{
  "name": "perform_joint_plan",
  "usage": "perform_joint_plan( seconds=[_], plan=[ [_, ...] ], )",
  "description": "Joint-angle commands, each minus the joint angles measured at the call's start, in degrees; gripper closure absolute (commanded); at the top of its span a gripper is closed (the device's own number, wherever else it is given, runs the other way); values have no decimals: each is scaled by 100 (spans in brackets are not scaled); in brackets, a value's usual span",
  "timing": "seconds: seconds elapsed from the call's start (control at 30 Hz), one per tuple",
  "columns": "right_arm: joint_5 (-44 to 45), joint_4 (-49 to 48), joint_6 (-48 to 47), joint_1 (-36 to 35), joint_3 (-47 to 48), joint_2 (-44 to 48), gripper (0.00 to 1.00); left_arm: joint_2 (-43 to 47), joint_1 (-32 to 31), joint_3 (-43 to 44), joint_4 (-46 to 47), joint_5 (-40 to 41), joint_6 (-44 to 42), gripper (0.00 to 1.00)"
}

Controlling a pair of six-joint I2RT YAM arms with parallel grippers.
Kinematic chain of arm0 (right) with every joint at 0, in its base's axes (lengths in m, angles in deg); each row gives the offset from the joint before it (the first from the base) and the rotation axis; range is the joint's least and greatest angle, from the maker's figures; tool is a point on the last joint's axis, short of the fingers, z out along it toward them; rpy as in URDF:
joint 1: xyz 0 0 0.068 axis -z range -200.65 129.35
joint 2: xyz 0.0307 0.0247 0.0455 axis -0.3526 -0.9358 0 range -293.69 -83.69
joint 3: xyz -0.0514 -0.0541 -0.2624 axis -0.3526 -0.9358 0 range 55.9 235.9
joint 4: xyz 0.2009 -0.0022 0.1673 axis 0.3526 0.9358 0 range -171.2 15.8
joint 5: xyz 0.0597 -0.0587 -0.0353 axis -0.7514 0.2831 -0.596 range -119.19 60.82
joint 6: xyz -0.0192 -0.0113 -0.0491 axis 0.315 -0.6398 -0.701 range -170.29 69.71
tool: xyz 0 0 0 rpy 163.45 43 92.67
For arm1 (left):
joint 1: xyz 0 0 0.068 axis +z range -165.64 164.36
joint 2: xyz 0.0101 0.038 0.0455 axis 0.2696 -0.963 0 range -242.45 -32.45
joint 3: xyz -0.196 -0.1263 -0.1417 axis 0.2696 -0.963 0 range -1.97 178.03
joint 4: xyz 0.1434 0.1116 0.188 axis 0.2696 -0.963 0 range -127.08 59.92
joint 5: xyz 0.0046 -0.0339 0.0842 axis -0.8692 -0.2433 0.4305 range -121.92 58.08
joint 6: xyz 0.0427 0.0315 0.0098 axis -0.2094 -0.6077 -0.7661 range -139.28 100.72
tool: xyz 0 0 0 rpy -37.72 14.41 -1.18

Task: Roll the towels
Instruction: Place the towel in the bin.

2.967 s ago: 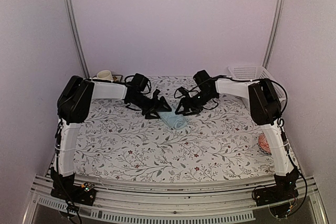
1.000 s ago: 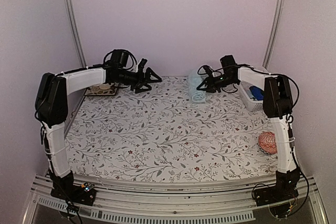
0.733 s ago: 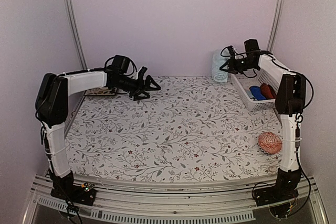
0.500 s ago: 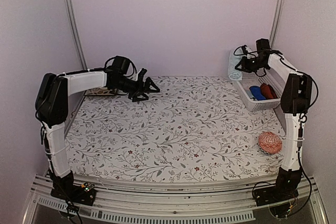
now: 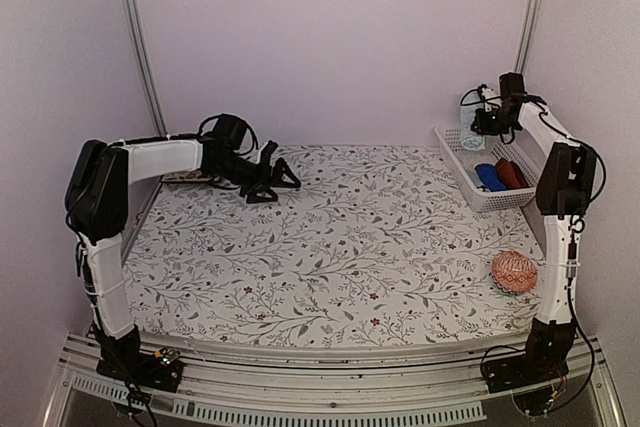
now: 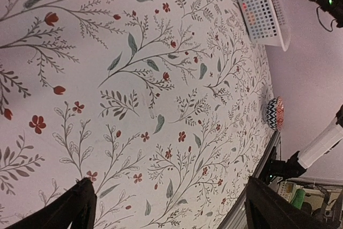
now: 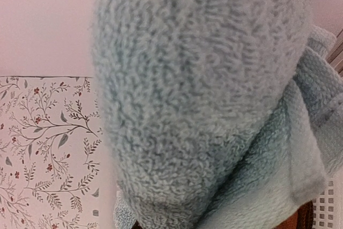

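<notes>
The pale blue towel (image 5: 468, 134), rolled up, hangs in my right gripper (image 5: 479, 124), which is shut on it above the far end of the white basket (image 5: 462, 162). In the right wrist view the blue towel (image 7: 203, 95) fills the frame and hides the fingers. The dark maroon towel (image 5: 511, 173) lies inside the basket. My left gripper (image 5: 279, 180) is open and holds nothing, low over the back left of the table. In the left wrist view its fingertips (image 6: 80, 207) stand wide apart over bare flowered cloth.
A bright blue object (image 5: 487, 177) lies in the basket beside the maroon towel. An orange-pink patterned bowl (image 5: 514, 272) rests near the table's right edge. A flat wooden item (image 5: 184, 177) sits at the back left behind the left arm. The basket (image 6: 257, 4) and bowl (image 6: 275, 113) show in the left wrist view.
My right arm has carried the rolled blue towel from the back middle of the table up and right to over the basket. The left gripper has risen and stays open.
</notes>
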Motion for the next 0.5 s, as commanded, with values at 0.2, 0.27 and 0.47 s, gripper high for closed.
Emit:
perform_joint_plan(
  seconds=[0.2, 0.27, 0.47],
  plan=[
    [258, -354, -454, 21, 42, -714, 98, 439, 105, -366, -129, 113, -221, 3],
    [289, -525, -478, 21, 42, -767, 98, 451, 131, -391, -138, 139, -234, 3],
    [248, -753, -678, 15, 142, -1050, 99, 398, 192, -399, -140, 120, -276, 3]
  ],
)
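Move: My right hand, holding the light blue rolled towel, is over the left part of the bin; the bin's middle is level with it, about 5 cm to its right and 15 cm below. Inside, the dark blue roll sits some 5 cm back and 5 cm right of my hand, and the red roll about 4 cm back and 11 cm right. From my left hand the bin is roughly 20 cm ahead and 57 cm right, 8 cm lower. With my right hand I lower the rolled towel about 8 cm, nearly straight down into the free left part of the bin, beside the dark blue roll. Most of the drop is quick. Then I ease off and creep a centimetre or so forward, fingers still shut on the towel and the wrist tilting barely 5 degrees. ##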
